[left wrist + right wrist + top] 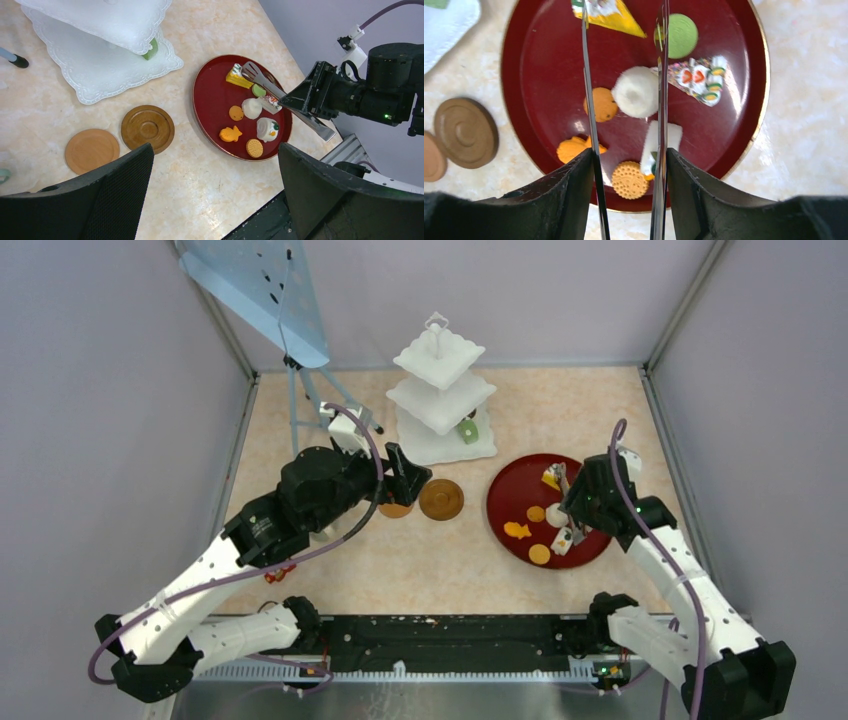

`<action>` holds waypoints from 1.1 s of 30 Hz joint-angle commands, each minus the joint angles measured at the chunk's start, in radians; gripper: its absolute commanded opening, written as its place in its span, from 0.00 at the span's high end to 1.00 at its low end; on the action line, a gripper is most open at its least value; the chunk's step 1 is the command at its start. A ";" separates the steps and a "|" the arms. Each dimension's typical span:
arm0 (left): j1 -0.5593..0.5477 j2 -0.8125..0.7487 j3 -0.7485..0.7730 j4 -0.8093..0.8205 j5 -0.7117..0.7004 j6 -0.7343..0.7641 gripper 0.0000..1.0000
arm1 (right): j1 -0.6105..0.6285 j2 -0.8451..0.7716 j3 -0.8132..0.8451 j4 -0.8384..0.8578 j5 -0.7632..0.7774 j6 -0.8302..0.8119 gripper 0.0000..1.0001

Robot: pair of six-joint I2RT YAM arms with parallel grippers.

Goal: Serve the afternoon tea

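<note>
The toy sweets lie on a dark-red round tray: an orange fish, an orange disc, a biscuit, a white ball, a green round, a yellow wedge, a sprinkled slice and a white roll. My right gripper is shut on the metal tongs, whose blades stand apart above the sweets. My left gripper is open and empty over the table left of the tray. A green piece sits on the stand's bottom tier. Cup and mug are hidden.
A white three-tier stand is at the back centre. Two wooden saucers lie left of the tray. A blue perforated panel on a stand is at the back left. Walls enclose the table.
</note>
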 commanded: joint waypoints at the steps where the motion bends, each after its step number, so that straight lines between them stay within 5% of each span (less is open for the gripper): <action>1: 0.003 -0.020 0.010 0.027 -0.017 0.013 0.01 | -0.012 0.014 0.016 0.149 -0.067 -0.067 0.47; 12: 0.003 0.005 0.004 0.043 -0.013 0.014 0.01 | -0.011 0.037 -0.010 0.233 -0.334 -0.199 0.51; 19: 0.003 0.016 0.007 0.045 -0.021 0.014 0.01 | -0.010 0.038 0.072 0.080 -0.176 -0.197 0.50; 33: 0.004 0.037 0.023 0.036 -0.026 0.020 0.01 | 0.141 0.214 0.111 0.150 0.021 -0.031 0.50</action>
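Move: The right hand still holds the tongs, tips reaching forward and down; the yellow cake slice on the red plate lies about 9 cm ahead of the hand, 2 cm left and 10 cm below. The green cookie is some 5 cm ahead and 4 cm right, the white round cake nearly under the hand, 1 cm ahead, and the orange round cookie 2 cm ahead and 5 cm left. From the left hand the slice lies roughly 12 cm ahead, 27 cm right and 31 cm lower. The right hand swings the tongs left across the plate by about 5 cm and some 2 cm forward while turning roughly 15 degrees counter-clockwise, so that the tips come from the yellow slice's right side onto it and push it along to the left. It eases back right a centimetre, then goes left again and sinks about 2 cm with the tips dipping slightly, the fingers keeping their grip and the tong arms still apart at the slice. ##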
